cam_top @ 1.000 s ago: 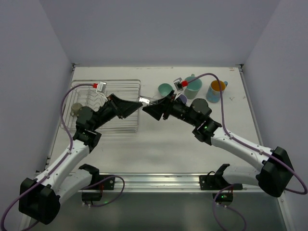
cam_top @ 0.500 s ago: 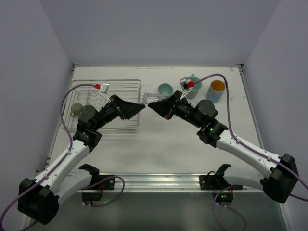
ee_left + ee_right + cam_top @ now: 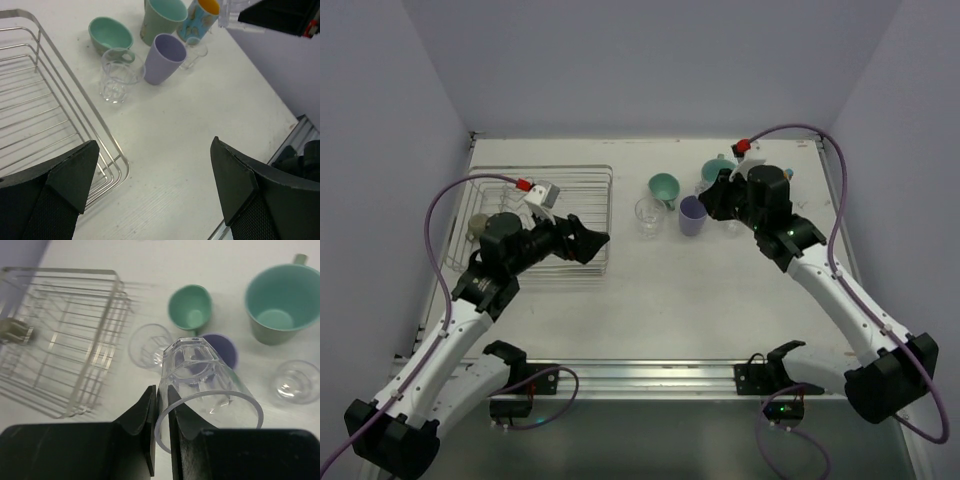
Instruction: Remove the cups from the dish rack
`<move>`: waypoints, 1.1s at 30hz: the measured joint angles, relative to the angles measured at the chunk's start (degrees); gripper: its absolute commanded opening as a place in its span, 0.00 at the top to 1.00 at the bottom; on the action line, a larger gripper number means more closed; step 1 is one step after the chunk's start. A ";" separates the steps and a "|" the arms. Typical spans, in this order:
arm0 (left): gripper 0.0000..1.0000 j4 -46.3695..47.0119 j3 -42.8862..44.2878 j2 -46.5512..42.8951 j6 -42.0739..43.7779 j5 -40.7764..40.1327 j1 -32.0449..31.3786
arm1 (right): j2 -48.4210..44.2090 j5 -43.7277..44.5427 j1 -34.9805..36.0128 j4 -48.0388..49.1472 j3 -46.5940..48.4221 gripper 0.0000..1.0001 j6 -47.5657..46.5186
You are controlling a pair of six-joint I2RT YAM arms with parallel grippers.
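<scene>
My right gripper is shut on the rim of a clear glass, one finger inside and one outside, and holds it tilted above the cups on the table. Below it stand a small mint cup, a mint mug, a lavender cup, a clear glass and a small glass. A blue mug with an orange inside stands to the right of them. My left gripper is open and empty at the right end of the dish rack. A beige cup sits in the rack.
The table's right edge and a metal rail lie to the right of the cups in the left wrist view. Walls close the table at the back and on both sides.
The left gripper opened and let go of the glass, then drew back toward the rack. The right gripper shut on the glass and swung it right, over the cups.
</scene>
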 measured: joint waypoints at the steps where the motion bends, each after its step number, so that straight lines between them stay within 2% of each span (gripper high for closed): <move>1: 0.00 -0.96 -0.09 -0.28 1.60 -0.20 0.00 | 1.64 1.36 -1.11 -2.12 1.57 1.00 -1.03; 8: 0.00 -5.07 -0.17 -1.14 9.81 0.76 0.00 | 13.49 7.08 -7.80 -12.98 8.37 1.00 -5.81; 16: 0.00 -5.60 -0.17 -3.34 11.63 1.68 0.00 | 25.14 10.38 -11.72 -22.23 18.53 1.00 -9.29; 33: 0.00 -5.60 -0.20 -8.83 12.37 2.08 0.00 | 35.15 10.91 -13.25 -27.36 25.42 1.00 -12.28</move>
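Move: The right hand holds a clear cup by its rim. The standing clear cup it heads for is about 13 cm ahead, 14 cm right and 22 cm below. The purple cup stands straight ahead some 11 cm, the big green mug 24 cm ahead and 9 cm right, and the butterfly mug 22 cm ahead and 23 cm right, all about as low. From the left hand the standing clear cup is roughly 21 cm ahead, 38 cm right and 21 cm below. Keeping its pinch on the clear cup's rim wall, the right hand sinks about 13 cm while sweeping right and forward to the standing clear cup beside the purple cup, fast at first, then easing mostly downward. Its fingers tip down some 30 degrees as the wrist rolls left side down. The empty left hand, still wide open, dips slightly, then rises and draws back about 3 cm. ##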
